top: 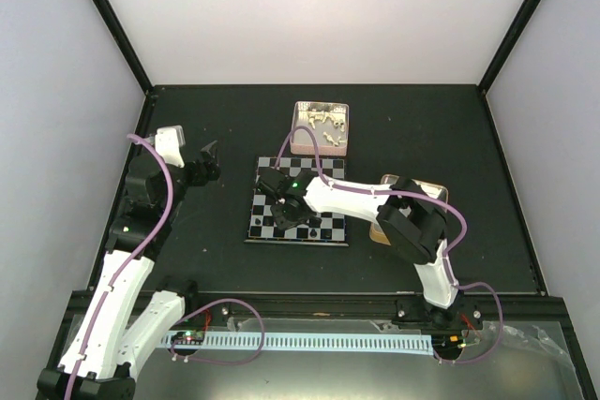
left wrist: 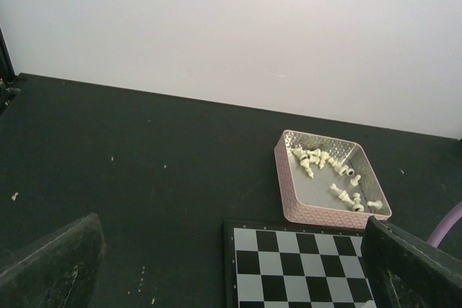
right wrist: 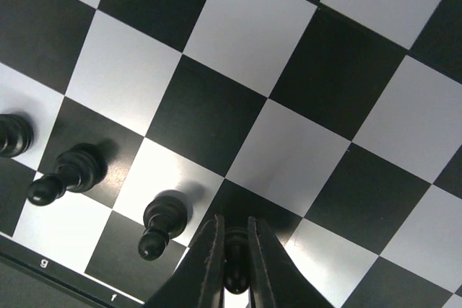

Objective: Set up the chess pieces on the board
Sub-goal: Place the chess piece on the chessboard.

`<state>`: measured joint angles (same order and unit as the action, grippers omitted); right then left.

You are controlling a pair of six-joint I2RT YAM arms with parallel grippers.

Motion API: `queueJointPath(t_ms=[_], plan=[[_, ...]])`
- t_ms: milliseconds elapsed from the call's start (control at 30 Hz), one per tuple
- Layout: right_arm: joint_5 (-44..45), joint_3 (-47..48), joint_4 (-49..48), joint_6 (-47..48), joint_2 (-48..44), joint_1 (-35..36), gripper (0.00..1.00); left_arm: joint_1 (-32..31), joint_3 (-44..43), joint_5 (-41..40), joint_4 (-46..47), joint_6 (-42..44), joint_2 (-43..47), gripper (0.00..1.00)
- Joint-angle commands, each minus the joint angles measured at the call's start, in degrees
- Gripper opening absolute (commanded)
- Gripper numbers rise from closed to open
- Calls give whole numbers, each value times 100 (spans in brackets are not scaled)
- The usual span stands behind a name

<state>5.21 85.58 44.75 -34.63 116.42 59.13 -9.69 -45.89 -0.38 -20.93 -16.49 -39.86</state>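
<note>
The board point(top: 266, 223) lies mid-table, and a few black chess pieces point(top: 312, 232) stand along its near row. My right gripper point(top: 278, 196) reaches over it. In the right wrist view that gripper point(right wrist: 234, 250) is shut on a black pawn point(right wrist: 235, 268) whose base rests on a dark square. Three more black pawns point(right wrist: 162, 225) stand in a row to its left. My left gripper point(top: 208, 158) hovers left of the board, open and holding nothing point(left wrist: 231, 221). Cream-white pieces point(left wrist: 317, 158) lie in a pink tin point(left wrist: 289, 192) behind the board point(left wrist: 289, 265).
A second tan tin point(top: 438, 196) sits right of the board, mostly covered by the right arm. The pink tin point(top: 322, 128) touches the board's far edge. Dark frame posts and pale walls close in the black table point(top: 187, 119).
</note>
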Motion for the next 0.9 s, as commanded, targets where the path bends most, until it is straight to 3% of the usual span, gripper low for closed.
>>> queueJointPath(t_ms=[0, 133, 433, 633, 767, 867], plan=[[66, -72, -38, -29, -11, 24, 11, 38, 8, 2, 151, 51, 16, 99], [111, -93, -51, -22, -286, 28, 17, 35, 12, 12, 154, 50, 22, 99], [244, 12, -13, -4, -890, 19, 19, 33, 1, -15, 154, 50, 77, 99], [1051, -345, 235, -228, -1844, -69, 19, 37, -267, -269, -150, 44, 404, 99], [1868, -1005, 441, -483, -2776, -211, 34, 29, -10, -200, 208, 113, 769, 99], [2319, -1549, 641, -685, -3509, -456, 38, -34, -16, -107, 240, 117, 926, 99]])
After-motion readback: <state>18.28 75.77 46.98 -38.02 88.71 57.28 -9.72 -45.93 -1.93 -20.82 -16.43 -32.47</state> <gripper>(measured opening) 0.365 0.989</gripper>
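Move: The black chess piece to be let go is between the right fingertips, about 1 cm below the hand point, already down on its second-row square. The nearest black piece stands about 3 cm to its left, the second black piece about 6 cm left, both level with it; the front-row piece is some 6 cm right and 3 cm nearer. The black-piece box lies roughly 29 cm right and 3 cm farther out. From the left hand the held piece is about 20 cm right, 3 cm back and 28 cm below. The black chess piece is let go on its square as the right fingers part a little around it. The right hand then climbs off the board by about 14 cm, and late on swings some 7 cm right towards the black-piece box, fingers opening wider, fingertips tipping forward nearly 20 degrees and the wrist turning slightly clockwise. At the end the empty left hand eases up and back about 4 cm, open, tipping up slightly. ##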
